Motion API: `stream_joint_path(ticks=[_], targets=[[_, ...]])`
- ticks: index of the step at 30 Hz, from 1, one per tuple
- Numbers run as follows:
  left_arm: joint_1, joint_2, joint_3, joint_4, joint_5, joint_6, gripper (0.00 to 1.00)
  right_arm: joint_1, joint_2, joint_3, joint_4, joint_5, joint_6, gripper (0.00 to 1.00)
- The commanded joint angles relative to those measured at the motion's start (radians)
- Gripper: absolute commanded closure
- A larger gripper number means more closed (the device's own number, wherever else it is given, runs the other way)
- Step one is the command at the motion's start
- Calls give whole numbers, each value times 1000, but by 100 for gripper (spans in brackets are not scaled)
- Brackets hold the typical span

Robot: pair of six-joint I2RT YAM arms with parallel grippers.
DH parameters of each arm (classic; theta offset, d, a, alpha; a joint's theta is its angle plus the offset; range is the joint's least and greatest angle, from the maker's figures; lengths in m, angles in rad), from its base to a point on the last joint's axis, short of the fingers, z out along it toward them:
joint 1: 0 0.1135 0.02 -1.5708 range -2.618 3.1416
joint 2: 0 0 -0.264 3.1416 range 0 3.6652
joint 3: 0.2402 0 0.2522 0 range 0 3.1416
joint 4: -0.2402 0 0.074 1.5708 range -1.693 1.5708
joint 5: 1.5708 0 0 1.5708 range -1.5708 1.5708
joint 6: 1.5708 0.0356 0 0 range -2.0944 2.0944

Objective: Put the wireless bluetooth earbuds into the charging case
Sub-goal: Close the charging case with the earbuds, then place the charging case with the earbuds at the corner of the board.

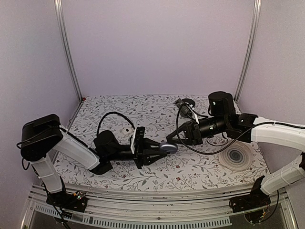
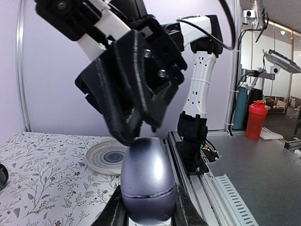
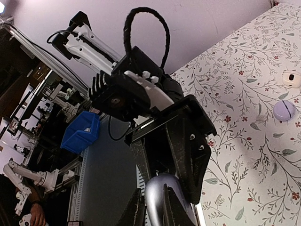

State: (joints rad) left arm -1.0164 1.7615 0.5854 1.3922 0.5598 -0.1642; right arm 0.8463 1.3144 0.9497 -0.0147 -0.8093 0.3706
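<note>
The charging case (image 1: 169, 148) is a glossy blue-grey pebble, closed, held above the floral mat at the centre. My left gripper (image 1: 164, 149) is shut on its lower half; in the left wrist view the case (image 2: 148, 176) stands upright between my left gripper's (image 2: 148, 215) fingers. My right gripper (image 1: 171, 141) comes from the right, its fingertips closed narrowly on the case's top end (image 2: 140, 133). In the right wrist view the case (image 3: 160, 195) shows between my right gripper's (image 3: 153, 209) fingers. I see no earbuds that I can name.
A swirl-patterned plate (image 1: 238, 156) lies at the right front. A dark mug (image 1: 187, 104) stands at the back. A white round piece with a dark centre (image 1: 127, 129) and a flat lilac disc (image 3: 284, 109) lie on the mat.
</note>
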Motion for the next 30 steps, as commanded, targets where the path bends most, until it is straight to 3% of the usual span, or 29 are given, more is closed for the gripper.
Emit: stream_joint_path(ticks=[1, 10, 13, 17, 21, 25, 30], targets=[[39, 18, 44, 11, 0, -128, 100, 36, -14, 1, -35, 27, -49, 84], [72, 30, 66, -43, -14, -214, 100, 77, -12, -18, -77, 286, -47, 82], [108, 39, 89, -162, -56, -289, 100, 34, -74, -48, -74, 421, -1, 68], [141, 48, 152, -432, -116, -376, 100, -63, -183, -158, -6, 530, 87, 56], [150, 112, 254, -678, -119, -458, 100, -79, -232, -203, 2, 653, 118, 45], [163, 214, 337, -755, -71, -603, 100, -84, -219, -215, -1, 705, 136, 41], [181, 310, 375, -725, -32, -767, 100, -87, -208, -229, 17, 722, 142, 39]])
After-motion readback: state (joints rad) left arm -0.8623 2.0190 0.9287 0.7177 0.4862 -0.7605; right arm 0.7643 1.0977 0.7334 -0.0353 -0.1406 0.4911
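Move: The charging case, already shut, sits in the left fingertips, its middle about 2 cm to the right of that hand; from the right hand it lies some 4 cm below, 1 cm back and 1 cm left. The bare table spot it heads for is roughly 13 cm ahead of the left hand, 3 cm right and 20 cm down. On the table, the lilac case stands about 23 cm ahead and 12 cm left of the left hand. The case stays gripped in the left hand, which carries it forward about 12 cm, then increasingly down nearly 14 cm towards the table, rolling its top side forward some 55 degrees as the fingers tip down. The right fingers, still closed at the lid, ease slightly back, down and left, then swing away forward and right, turning clockwise and opening wide. ##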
